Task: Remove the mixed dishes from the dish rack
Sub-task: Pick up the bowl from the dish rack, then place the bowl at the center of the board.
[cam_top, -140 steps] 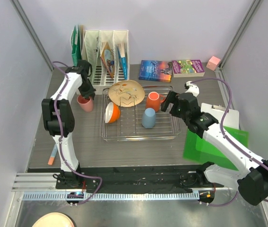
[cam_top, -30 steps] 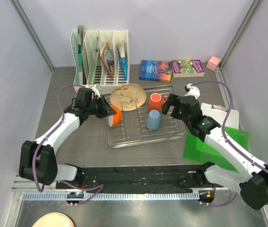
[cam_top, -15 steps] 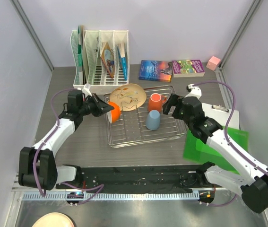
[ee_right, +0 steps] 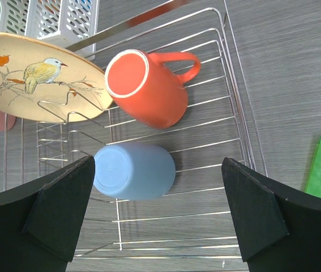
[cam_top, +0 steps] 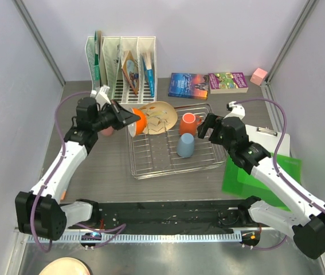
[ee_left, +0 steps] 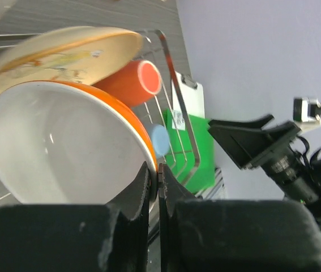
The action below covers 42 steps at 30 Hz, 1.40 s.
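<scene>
My left gripper [cam_top: 129, 119] is shut on the rim of the small orange bowl [cam_top: 139, 120] and holds it tilted above the dish rack's [cam_top: 171, 163] back left corner. In the left wrist view the bowl's cream inside [ee_left: 64, 141] fills the left side, pinched at the gripper [ee_left: 158, 175]. The beige plate [cam_top: 157, 116] leans at the rack's back. The orange mug [cam_top: 188, 123] and the grey-blue cup [cam_top: 186, 145] lie in the rack. The pink cup [cam_top: 106, 131] stands left of the rack, half hidden by my left arm. My right gripper [cam_top: 206, 126] is open and empty beside the mug; the right wrist view [ee_right: 160, 209] shows the mug [ee_right: 149, 90] and cup [ee_right: 135, 171] below it.
A white slotted file holder [cam_top: 122, 69] stands at the back left. Two books [cam_top: 188, 85] [cam_top: 228, 81] and a pink block [cam_top: 259, 75] lie at the back right. A clipboard [cam_top: 271, 137] and a green sheet [cam_top: 262, 175] lie right of the rack. A peach disc [cam_top: 65, 266] sits below the table's front edge.
My left gripper has moved right and risen with the orange bowl, lifting it off the rack's left side. The right gripper has barely moved.
</scene>
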Each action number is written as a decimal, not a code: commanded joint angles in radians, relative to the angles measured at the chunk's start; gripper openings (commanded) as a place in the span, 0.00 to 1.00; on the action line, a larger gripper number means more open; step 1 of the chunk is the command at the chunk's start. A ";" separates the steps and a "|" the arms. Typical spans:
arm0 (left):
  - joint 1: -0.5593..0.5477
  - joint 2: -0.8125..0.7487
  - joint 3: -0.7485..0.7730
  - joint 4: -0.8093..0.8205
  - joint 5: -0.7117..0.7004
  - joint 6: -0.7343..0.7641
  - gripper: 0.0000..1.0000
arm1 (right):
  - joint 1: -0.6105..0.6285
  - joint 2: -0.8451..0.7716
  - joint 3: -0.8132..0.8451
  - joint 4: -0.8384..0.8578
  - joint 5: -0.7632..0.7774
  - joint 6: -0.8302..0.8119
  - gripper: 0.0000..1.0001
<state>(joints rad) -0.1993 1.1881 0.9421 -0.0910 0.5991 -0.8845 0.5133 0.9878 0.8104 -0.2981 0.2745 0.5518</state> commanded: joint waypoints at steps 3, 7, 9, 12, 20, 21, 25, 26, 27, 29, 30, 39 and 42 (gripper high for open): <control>-0.216 -0.010 0.309 -0.315 -0.211 0.341 0.00 | 0.002 0.003 0.090 -0.009 0.000 -0.007 0.99; -0.333 0.041 0.441 -0.522 -0.392 0.441 0.00 | 0.001 0.043 0.142 -0.058 0.026 -0.010 0.99; -0.392 0.068 0.487 -0.579 -0.510 0.478 0.00 | 0.002 0.051 0.182 -0.085 0.048 -0.013 0.99; -0.477 0.113 0.553 -0.708 -0.753 0.587 0.00 | 0.002 0.069 0.245 -0.171 0.104 -0.012 0.99; -0.849 0.188 0.486 -0.761 -1.243 0.880 0.00 | 0.002 0.130 0.351 -0.242 0.069 -0.012 0.98; -0.865 0.182 0.474 -0.733 -1.246 0.907 0.00 | 0.001 0.144 0.357 -0.245 0.039 -0.012 0.98; -0.908 0.136 0.437 -0.688 -1.143 0.946 0.00 | 0.002 0.172 0.389 -0.256 -0.023 -0.024 0.97; -0.914 0.105 0.422 -0.681 -1.115 0.956 0.00 | 0.001 0.178 0.403 -0.257 -0.035 -0.030 0.97; -0.919 0.088 0.414 -0.670 -1.080 0.976 0.00 | 0.002 0.183 0.409 -0.262 -0.046 -0.035 0.97; -0.925 0.058 0.391 -0.647 -0.973 1.001 0.00 | 0.001 0.196 0.427 -0.266 -0.087 -0.052 0.97; -0.933 0.027 0.382 -0.635 -0.955 1.015 0.00 | 0.001 0.201 0.434 -0.268 -0.099 -0.053 0.97; -0.821 0.062 0.461 -0.746 -1.154 0.854 0.00 | 0.002 0.184 0.385 -0.233 -0.098 -0.035 0.97; -0.657 0.073 0.465 -0.791 -1.144 0.719 0.00 | 0.002 0.166 0.345 -0.205 -0.107 -0.018 0.97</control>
<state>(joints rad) -1.0172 1.2510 1.3598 -0.8234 -0.4706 -0.0036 0.5133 1.1938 1.1881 -0.5533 0.1879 0.5224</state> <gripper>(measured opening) 0.045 0.971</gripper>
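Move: The left fingers already hold the orange bowl by its rim, above the rack, its middle about 5 cm below and 2 cm right of them, mouth facing left. From this hand the plate stands 11 cm ahead, 6 cm right; the pink cup 12 cm ahead, 16 cm left, both well below. The open right hand has the red mug 9 cm ahead, 4 cm left, 12 cm below, and the bowl 22 cm left, 2 cm ahead. Keeping its pinch on the bowl's rim, the left hand swings up and right, then sinks about 12 cm while drawing back, rolling some 70 degrees left side up to turn the mouth skyward; it then lifts a little and starts forward and left again. The right hand, still open and empty, rises about 5 cm and shifts slightly left and forward. ##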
